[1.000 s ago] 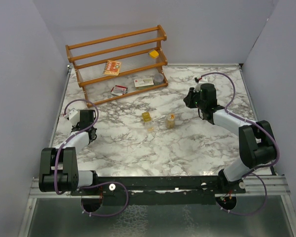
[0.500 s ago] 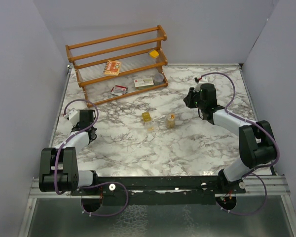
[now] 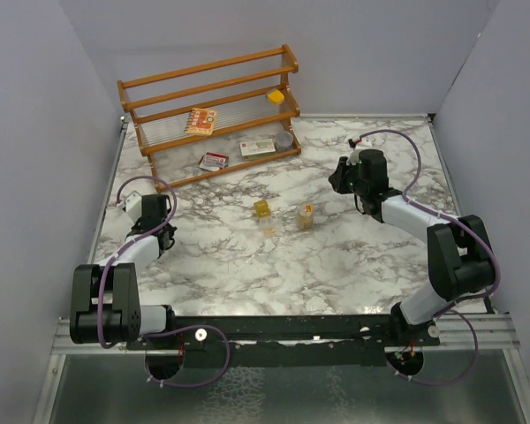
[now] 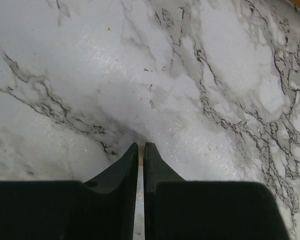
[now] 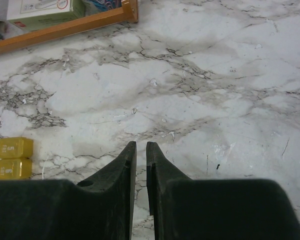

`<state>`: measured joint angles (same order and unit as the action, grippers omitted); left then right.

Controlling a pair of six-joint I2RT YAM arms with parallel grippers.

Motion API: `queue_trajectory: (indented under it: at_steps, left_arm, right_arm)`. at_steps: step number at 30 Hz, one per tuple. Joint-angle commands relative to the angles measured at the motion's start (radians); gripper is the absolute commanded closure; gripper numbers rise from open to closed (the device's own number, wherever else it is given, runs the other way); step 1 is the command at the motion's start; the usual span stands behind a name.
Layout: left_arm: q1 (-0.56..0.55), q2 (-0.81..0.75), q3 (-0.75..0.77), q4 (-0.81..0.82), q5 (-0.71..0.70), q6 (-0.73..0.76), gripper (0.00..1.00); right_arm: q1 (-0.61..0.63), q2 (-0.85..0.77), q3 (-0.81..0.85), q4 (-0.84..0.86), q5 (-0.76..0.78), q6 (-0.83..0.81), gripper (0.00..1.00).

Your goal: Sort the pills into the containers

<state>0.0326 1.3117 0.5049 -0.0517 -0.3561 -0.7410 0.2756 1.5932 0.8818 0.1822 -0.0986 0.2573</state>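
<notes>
Two containers stand mid-table in the top view: a small squarish yellow box (image 3: 261, 208) and a round amber jar (image 3: 306, 216). A tiny yellowish speck (image 3: 268, 231) lies just in front of the box; no other loose pills can be made out. My left gripper (image 3: 150, 208) is low over bare marble at the left, well away from them. Its fingers (image 4: 141, 145) are closed on a small yellowish pill, a narrow gap apart. My right gripper (image 3: 340, 177) sits right of the jar, shut to a thin slit (image 5: 138, 144) over marble. The yellow box (image 5: 14, 148) shows at the left edge of the right wrist view.
A wooden shelf rack (image 3: 210, 113) stands at the back left. It holds an orange packet (image 3: 200, 120), a yellow piece (image 3: 276, 95), card packets (image 3: 257, 147) and a red-and-white one (image 3: 214, 161), and a grey tin (image 3: 285, 140). Grey walls close in both sides.
My left gripper's fingers have closed from a small gap to a narrower one. Both arms have stayed almost where they were.
</notes>
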Motion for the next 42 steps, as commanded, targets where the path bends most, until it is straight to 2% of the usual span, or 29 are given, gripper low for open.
queue_trajectory:
  at_steps: [1, 5, 11, 16, 20, 27, 34, 42]
  left_arm:
    - [0.004, -0.025, 0.017, 0.045, 0.092, 0.023, 0.95]
    - [-0.002, -0.024, 0.029, 0.082, 0.170, 0.047, 0.96]
    - [-0.066, -0.021, 0.060, 0.106, 0.172, 0.101, 0.98]
    - [-0.144, -0.014, 0.110, 0.114, 0.154, 0.151, 0.99]
    - [-0.248, 0.021, 0.164, 0.128, 0.136, 0.186, 0.99]
    - [-0.423, 0.130, 0.254, 0.184, 0.202, 0.196, 0.99]
    - [-0.519, 0.198, 0.294, 0.236, 0.263, 0.198, 0.99]
    - [-0.629, 0.203, 0.301, 0.257, 0.301, 0.202, 0.99]
  right_arm:
    - [0.002, 0.008, 0.029, 0.007, -0.015, -0.008, 0.86]
    - [0.002, 0.007, 0.026, 0.007, -0.012, -0.007, 0.86]
    - [0.002, 0.002, 0.025, 0.006, -0.009, -0.007, 0.87]
    - [0.001, -0.002, 0.022, 0.005, -0.007, -0.006, 0.87]
    - [0.002, -0.014, 0.017, 0.007, -0.004, -0.006, 0.87]
    - [0.002, -0.058, 0.000, 0.008, 0.011, -0.007, 0.87]
    - [0.002, -0.114, -0.023, 0.006, 0.010, -0.002, 0.87]
    - [0.002, -0.162, -0.044, -0.008, 0.003, 0.005, 0.87]
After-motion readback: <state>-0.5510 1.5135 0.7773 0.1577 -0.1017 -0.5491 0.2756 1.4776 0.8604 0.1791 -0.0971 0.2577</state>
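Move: The yellow-lidded container lies about 30 cm to the right of the left hand and some 8 cm farther out, roughly level with its low fingertips. The pill bottle stands about 9 cm to the right of the container and 1 cm nearer the bases. The red-and-white box in the rack is about 22 cm ahead of the left hand and 17 cm to its right. From the right hand, the container is about 15 cm left, 3 cm back and 9 cm below. Towards the yellow-lidded container, touching nothing, the left hand sweeps about 27 cm to the right, climbing some 7 cm mostly in the first half; it edges forward, then slightly back. It swings clockwise about 50 degrees, its nearly shut fingers tipping a little upward. Late on, the right hand rises about 4 cm in place, also nearly shut. ##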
